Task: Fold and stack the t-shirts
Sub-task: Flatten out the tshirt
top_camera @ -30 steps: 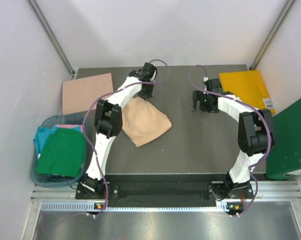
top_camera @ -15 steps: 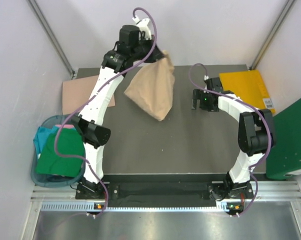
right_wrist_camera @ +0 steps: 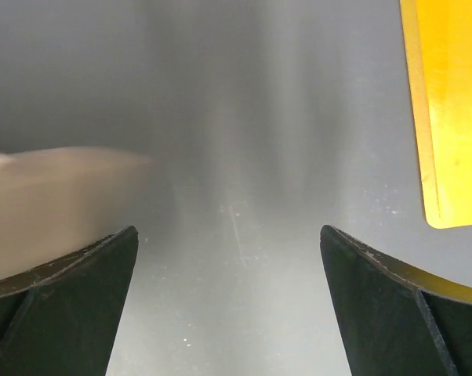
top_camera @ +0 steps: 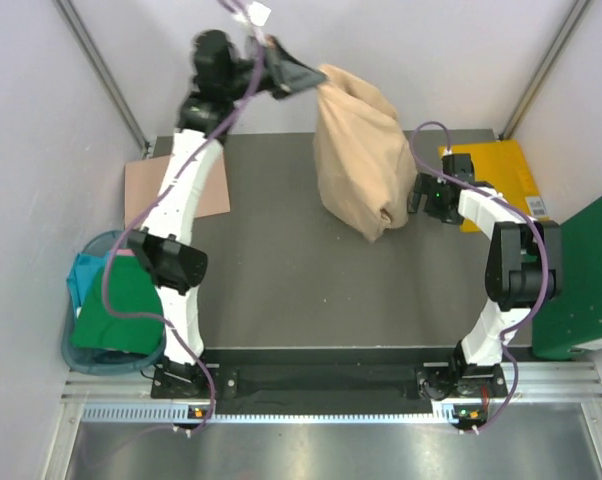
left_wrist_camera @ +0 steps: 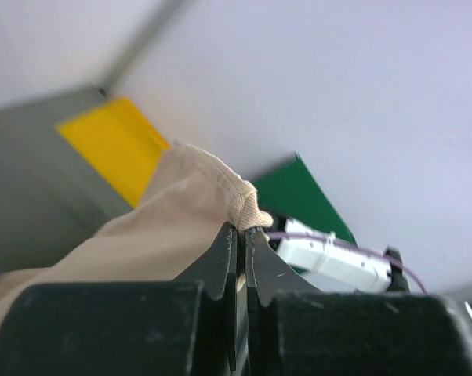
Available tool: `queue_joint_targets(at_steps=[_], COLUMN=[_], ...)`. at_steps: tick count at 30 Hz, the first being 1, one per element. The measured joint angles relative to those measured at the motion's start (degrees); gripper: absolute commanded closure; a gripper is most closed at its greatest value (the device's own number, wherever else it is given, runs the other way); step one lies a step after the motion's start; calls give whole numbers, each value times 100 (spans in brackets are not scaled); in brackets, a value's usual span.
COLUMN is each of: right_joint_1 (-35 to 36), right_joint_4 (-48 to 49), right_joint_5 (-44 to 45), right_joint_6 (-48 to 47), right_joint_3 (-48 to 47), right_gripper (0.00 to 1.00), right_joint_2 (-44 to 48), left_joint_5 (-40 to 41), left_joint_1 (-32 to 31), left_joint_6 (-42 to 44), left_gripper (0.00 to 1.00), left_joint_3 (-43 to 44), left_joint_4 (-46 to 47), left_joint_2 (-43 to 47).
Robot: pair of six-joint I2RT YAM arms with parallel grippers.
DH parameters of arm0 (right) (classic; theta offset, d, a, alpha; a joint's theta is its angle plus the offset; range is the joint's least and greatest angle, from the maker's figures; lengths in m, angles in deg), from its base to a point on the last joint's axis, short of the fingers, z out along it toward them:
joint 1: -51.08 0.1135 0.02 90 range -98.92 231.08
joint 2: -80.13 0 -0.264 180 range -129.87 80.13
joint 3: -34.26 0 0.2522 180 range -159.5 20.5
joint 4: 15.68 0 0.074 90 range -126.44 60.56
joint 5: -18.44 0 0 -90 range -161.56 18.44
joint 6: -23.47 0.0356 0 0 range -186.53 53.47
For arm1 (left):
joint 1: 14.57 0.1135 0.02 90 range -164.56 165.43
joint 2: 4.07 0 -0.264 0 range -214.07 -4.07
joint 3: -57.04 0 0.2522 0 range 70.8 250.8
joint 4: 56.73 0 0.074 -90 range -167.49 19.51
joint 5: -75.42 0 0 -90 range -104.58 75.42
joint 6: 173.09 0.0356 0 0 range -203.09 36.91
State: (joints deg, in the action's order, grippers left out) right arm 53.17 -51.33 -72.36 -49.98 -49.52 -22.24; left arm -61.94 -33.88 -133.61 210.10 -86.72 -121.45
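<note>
A beige t-shirt [top_camera: 359,160] hangs in the air over the back of the dark table [top_camera: 281,290], bunched and drooping. My left gripper [top_camera: 316,76] is raised high at the back and shut on its top edge; in the left wrist view the hem [left_wrist_camera: 240,200] is pinched at the fingertips [left_wrist_camera: 242,233]. My right gripper [top_camera: 413,198] stands open low at the right, close beside the shirt's lower end. In the right wrist view nothing lies between its fingers [right_wrist_camera: 67,282], and blurred beige cloth [right_wrist_camera: 56,204] shows at the left. Green [top_camera: 121,305], teal [top_camera: 84,272] and pink [top_camera: 131,255] t-shirts lie in a bin.
The blue bin [top_camera: 96,357] stands off the table's left edge. A brown board [top_camera: 141,190] lies at the back left, partly under the left arm. A yellow sheet [top_camera: 501,170] lies at the back right. A green panel [top_camera: 581,280] leans at the far right.
My left gripper has lifted the beige t-shirt off the table and swung it up and to the right. My right gripper has moved slightly back and right, now beside the hanging cloth.
</note>
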Motion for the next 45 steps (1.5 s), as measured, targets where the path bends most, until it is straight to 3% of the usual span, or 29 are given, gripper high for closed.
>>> queue_joint_targets(at_steps=[6, 12, 18, 25, 31, 39, 41, 45], right_joint_1=[-39, -59, -378, -752, -745, -745, -745, -741], right_joint_4=[7, -24, 7, -13, 22, -2, 4, 46], right_joint_5=[7, 11, 92, 232, 271, 289, 284, 284], right_joint_6=[15, -2, -28, -39, -92, -103, -98, -90], right_joint_3=[22, -138, -372, -426, -348, 7, 26, 26], right_gripper=[0, 0, 0, 0, 0, 0, 0, 0], right_joint_2=[0, -15, -15, -17, -11, -11, -11, -11], left_joint_5=[315, 623, 313, -273, -555, -568, -568, -527], left_joint_1=[1563, 1895, 1333, -256, -898, -391, -37, 837], left_joint_6=[-249, 63, -463, -2524, -3401, -3484, -3460, -2966], left_gripper=[100, 100, 100, 100, 100, 100, 100, 100], left_joint_3=[33, 203, 341, 789, 791, 754, 334, -1672], left_joint_4=[76, -221, 503, 2590, 3023, 3469, 3639, 3805], left_joint_2=[680, 1340, 975, -986, -1502, -601, -28, 1611])
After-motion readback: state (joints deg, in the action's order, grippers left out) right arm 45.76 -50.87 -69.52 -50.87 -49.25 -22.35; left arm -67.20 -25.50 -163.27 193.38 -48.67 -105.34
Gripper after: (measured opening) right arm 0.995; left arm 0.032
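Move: The t-shirt hangs from the left hand, its middle some 20 cm below, 8 cm to the right and 5 cm back. The bare table middle lies about 44 cm below this hand, 10 cm back and 4 cm right; the yellow mailer is roughly 44 cm to its right and 3 cm ahead, the pink board 32 cm left and 3 cm ahead. From the right hand the table middle is about 20 cm left, 8 cm back and 4 cm down. The t-shirt, still pinched by its end in the shut left fingers, is swung sideways in the air: left some 17 cm and up, right about 26 cm and down, then left and up again while drawing back towards the base, the wrist yawing with each swing. The open, empty right hand shifts about 6 cm right, away from the shirt towards the yellow mailer, lifting slightly on the way. ##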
